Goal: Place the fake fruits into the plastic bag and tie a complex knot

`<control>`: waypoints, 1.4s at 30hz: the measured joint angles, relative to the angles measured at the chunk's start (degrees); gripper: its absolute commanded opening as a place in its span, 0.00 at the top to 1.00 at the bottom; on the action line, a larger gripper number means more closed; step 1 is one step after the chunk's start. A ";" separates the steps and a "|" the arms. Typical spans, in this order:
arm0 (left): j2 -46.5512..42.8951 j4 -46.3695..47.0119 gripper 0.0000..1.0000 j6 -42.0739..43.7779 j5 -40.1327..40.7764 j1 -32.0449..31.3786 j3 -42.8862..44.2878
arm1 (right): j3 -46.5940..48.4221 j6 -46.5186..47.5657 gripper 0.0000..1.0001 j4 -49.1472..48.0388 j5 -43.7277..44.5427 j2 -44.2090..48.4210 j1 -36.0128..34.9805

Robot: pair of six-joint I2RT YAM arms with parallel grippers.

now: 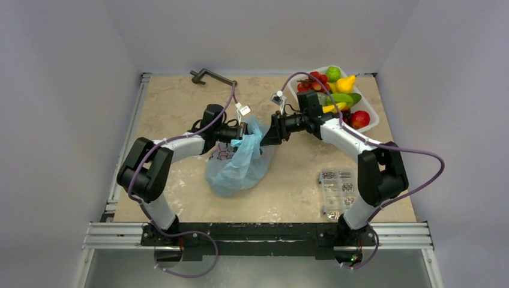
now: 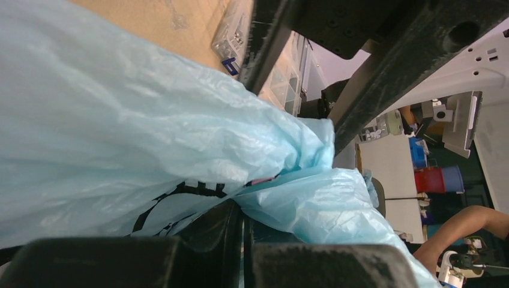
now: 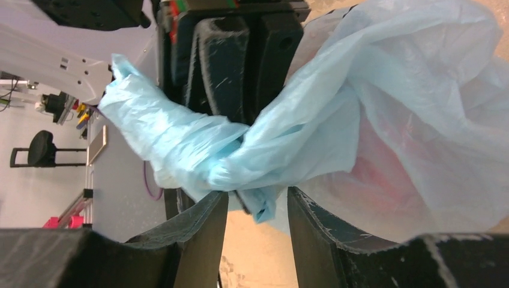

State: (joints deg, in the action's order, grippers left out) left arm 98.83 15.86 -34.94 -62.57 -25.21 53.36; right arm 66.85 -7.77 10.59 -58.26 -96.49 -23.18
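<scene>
The light-blue plastic bag (image 1: 240, 165) lies mid-table, its top bunched and lifted between the two grippers. My left gripper (image 1: 242, 133) is shut on the bag's twisted handle; in the left wrist view the jaws stand closed with blue film (image 2: 300, 198) pinched between them. My right gripper (image 1: 266, 137) faces it from the right, open; in the right wrist view its fingers straddle a tip of the bag (image 3: 264, 204) without pinching it. A reddish shape shows through the bag wall (image 3: 384, 180). Fake fruits (image 1: 336, 96) fill a white tray (image 1: 375, 120) at the back right.
A clear box of metal screws (image 1: 337, 191) lies at the right front, near the right arm's base. A black clamp (image 1: 207, 76) sits at the table's back edge. Grey walls close in both sides.
</scene>
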 measured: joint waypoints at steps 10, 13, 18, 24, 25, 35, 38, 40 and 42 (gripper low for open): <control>0.07 0.37 1.00 0.02 0.00 -0.04 0.00 | -1.84 4.37 0.61 5.70 -1.81 2.78 1.07; 0.07 0.37 1.00 0.02 -0.02 -0.04 0.00 | -2.21 3.82 0.61 5.18 -1.81 2.40 0.92; 0.07 0.37 1.00 0.02 -0.07 -0.04 0.00 | -2.21 1.81 0.61 2.05 -1.75 1.14 0.07; 0.07 0.37 1.00 0.04 -0.28 -0.04 0.00 | -2.21 -1.09 0.70 -1.64 -1.64 0.20 -1.31; 0.07 0.37 1.00 0.04 -0.33 -0.04 0.00 | -2.21 -1.46 0.77 -2.08 -1.53 0.07 -1.42; 0.04 -1.29 0.77 1.55 -0.33 0.68 -0.13 | -1.92 -0.33 1.00 -1.51 -1.95 -0.50 -1.38; -0.66 -3.21 0.75 3.21 -0.13 1.01 -0.48 | -1.73 0.87 1.00 -0.44 -2.36 -0.50 -1.42; -2.03 -4.76 0.74 4.74 0.00 1.16 -0.87 | -1.73 1.46 1.00 0.44 -2.54 -0.50 -1.42; -3.32 -5.25 0.77 5.99 0.07 1.20 -1.16 | -1.70 1.90 1.00 1.16 -2.75 -0.50 -1.49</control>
State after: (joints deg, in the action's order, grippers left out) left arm 95.50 10.61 -28.95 -62.50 -24.01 52.21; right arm 65.14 -5.87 11.75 -61.01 -96.99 -24.67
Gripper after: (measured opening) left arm 0.257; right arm 0.007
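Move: Roughly 2 cm back and 2 cm to the left of the right hand point sits the twisted knot of the plastic bag, about level with it. The bag's twisted tail rises around 4 cm left, 1 cm back and 4 cm above that hand; the filled bag body hangs some 8 cm left, 8 cm back and 11 cm below. From the left hand, whose closed fingers hold the bag there, the knot is about 3 cm right, straight level fore and aft, and 1 cm higher. Easing about 2 cm back and slightly right, the half-open right hand then comes back some 2 cm left, ending about 1 cm lower, and shuts its fingertips on the underside of the bag's knot. The left hand holds still until that pinch is made, then opens its fingers about a quarter and starts to draw off left by just over 1 cm. ##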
